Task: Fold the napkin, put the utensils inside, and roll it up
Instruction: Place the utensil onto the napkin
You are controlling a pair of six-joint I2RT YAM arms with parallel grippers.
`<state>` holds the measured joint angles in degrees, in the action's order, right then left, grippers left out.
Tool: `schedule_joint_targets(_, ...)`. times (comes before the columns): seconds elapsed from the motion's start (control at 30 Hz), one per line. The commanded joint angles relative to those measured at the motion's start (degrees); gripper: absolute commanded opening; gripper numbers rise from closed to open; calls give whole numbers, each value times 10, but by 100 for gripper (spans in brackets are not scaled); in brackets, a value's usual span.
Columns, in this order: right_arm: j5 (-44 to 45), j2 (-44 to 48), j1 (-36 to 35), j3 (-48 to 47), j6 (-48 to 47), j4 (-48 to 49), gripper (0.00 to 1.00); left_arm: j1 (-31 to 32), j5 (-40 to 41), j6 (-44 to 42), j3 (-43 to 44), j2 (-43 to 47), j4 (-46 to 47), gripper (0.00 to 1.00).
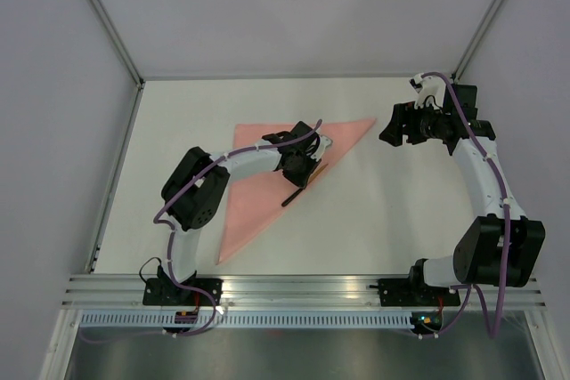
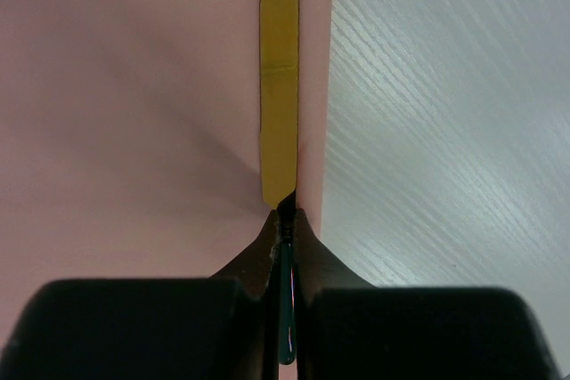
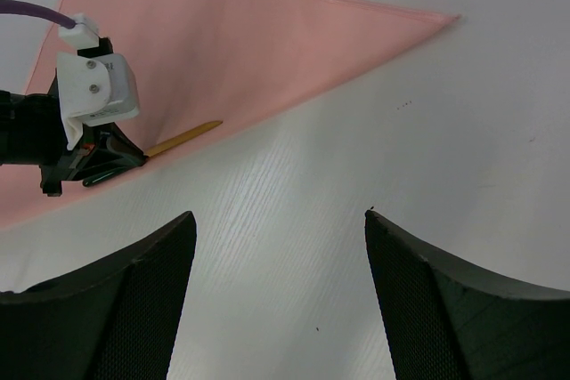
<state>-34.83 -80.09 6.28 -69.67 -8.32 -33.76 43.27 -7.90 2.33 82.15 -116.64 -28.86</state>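
Observation:
The pale pink napkin (image 1: 245, 211) lies folded into a triangle on the white table, its long edge running from far right to near left. My left gripper (image 1: 305, 175) is over that edge, shut on the utensil (image 1: 294, 193) at its black handle. In the left wrist view the yellow blade (image 2: 278, 86) points away from the gripper (image 2: 287, 215), over the napkin (image 2: 134, 113) just inside its edge. The right gripper (image 1: 401, 126) hangs open and empty over bare table, right of the napkin's far corner. Its wrist view shows the napkin (image 3: 223, 51), the utensil (image 3: 183, 138) and the open right gripper (image 3: 279, 215).
The white table (image 1: 392, 211) is walled at the back and both sides by grey panels with metal posts (image 1: 107, 20). An aluminium rail (image 1: 294, 287) carrying both arm bases runs along the near edge.

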Motion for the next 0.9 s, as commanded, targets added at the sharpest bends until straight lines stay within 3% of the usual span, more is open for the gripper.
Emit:
schedule_joint_targets(0.0, 6, 5, 3, 3, 3, 11, 82, 5, -2, 12, 16, -13, -14, 3)
schedule_joint_targets(0.13, 6, 4, 3, 5, 1, 11, 82, 6, -2, 13, 18, -15, -17, 10)
schedule_joint_targets(0.33, 4, 4, 4, 5, 1, 10, 82, 7, 3, 14, 24, -10, -21, 33)
schedule_joint_targets(0.5, 3, 3, 3, 3, 2, 9, 82, 7, 8, 19, 34, 5, -24, 43)
schedule_joint_targets(0.87, -6, -2, 3, -2, 6, 8, 82, 2, 45, 51, 54, 84, -23, 53)
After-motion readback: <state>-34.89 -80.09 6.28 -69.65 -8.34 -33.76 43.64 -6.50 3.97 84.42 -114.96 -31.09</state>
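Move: Between the left hand's nearly shut fingertips is the utensil, already down on the napkin, its middle about 1 cm ahead and 1 cm right, roughly level in height. The folded napkin's middle lies some 4 cm ahead and 8 cm left; its far right corner is about 18 cm ahead and 19 cm right, both about 1 cm lower. From the idle right hand the utensil is roughly 5 cm back, 23 cm left and 19 cm below. Opening to about half their range, the left fingers let go of the utensil at the top of its dark handle, beside the blade, while the hand stays practically in place over the napkin's slanting edge. Only then does the left hand lift about 2 cm, nearly straight up away from the utensil, the wrist keeping its slant. ##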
